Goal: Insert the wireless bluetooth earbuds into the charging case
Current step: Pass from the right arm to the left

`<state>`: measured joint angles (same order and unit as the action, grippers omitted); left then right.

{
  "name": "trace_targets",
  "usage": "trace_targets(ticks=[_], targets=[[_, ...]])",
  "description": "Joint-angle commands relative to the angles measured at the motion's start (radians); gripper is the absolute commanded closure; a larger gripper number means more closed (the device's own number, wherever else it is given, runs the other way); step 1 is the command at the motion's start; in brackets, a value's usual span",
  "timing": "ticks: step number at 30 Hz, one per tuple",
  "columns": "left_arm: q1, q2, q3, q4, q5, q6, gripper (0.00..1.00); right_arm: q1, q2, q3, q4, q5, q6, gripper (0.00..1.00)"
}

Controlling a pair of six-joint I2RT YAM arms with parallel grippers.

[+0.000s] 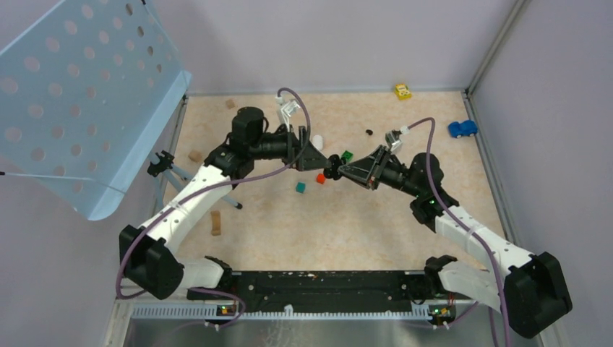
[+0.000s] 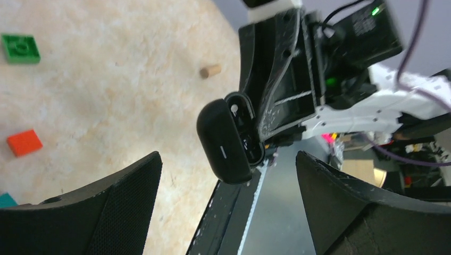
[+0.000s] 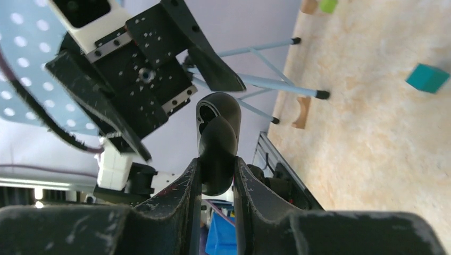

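The black charging case (image 2: 226, 141) hangs above the table, its lid open, with my right gripper (image 3: 217, 175) shut on its lower body (image 3: 217, 138). My left gripper (image 2: 228, 212) is open right in front of the case, its fingers (image 2: 106, 207) wide apart with nothing between them. In the top view the two grippers meet tip to tip, left gripper (image 1: 322, 160) and right gripper (image 1: 340, 171), with the case (image 1: 332, 168) between them. Something dark sits in the case's cavity; I cannot tell what. One tiny black earbud (image 1: 369, 132) lies on the table behind the right gripper.
Below the grippers lie a red cube (image 1: 320, 178), a teal cube (image 1: 300, 187) and a green brick (image 1: 347, 155). A small white rounded object (image 1: 316, 142) is behind them. A perforated blue panel (image 1: 79, 94) on a tripod stands left. Toy cars (image 1: 403, 91) (image 1: 463, 129) are at the back right.
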<state>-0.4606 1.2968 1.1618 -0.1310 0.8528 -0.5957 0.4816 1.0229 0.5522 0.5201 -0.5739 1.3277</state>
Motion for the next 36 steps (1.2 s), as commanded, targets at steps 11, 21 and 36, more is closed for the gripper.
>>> trace_targets(ticks=[11, 21, 36], targets=[[-0.086, 0.064, -0.029, -0.061, -0.091, 0.042, 0.07, -0.008, -0.007, 0.077, -0.200, -0.014, -0.038, 1.00], [-0.091, 0.130, -0.018, -0.058, -0.049, -0.026, 0.27, -0.008, -0.006, 0.087, -0.211, -0.014, -0.038, 1.00], [-0.100, 0.151, -0.033, -0.035, -0.019, -0.056, 0.57, -0.007, 0.003, 0.090, -0.220, -0.026, -0.311, 1.00]])
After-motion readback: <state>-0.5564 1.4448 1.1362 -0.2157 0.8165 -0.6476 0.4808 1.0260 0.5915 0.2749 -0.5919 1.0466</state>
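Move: The black charging case, held in the right fingertips, lies about 4 cm right of the left hand, 4 cm below it and 1 cm back. From the right hand, the case sits about 2 cm left and 1 cm ahead, with the open left gripper some 6 cm left, 2 cm ahead and 4 cm higher. On the table, about 29 cm below the left hand, the red cube lies 10 cm straight ahead and the teal cube 7 cm ahead, 7 cm left. Bring the wide-open left gripper down about 7 cm and some 3 cm right to the charging case, rolling it about 15 degrees so its forward side dips, and narrow the fingers to roughly half open around the case sides. Keep the right grip on the case while lowering it about 4 cm and tipping those fingertips down some 13 degrees. ##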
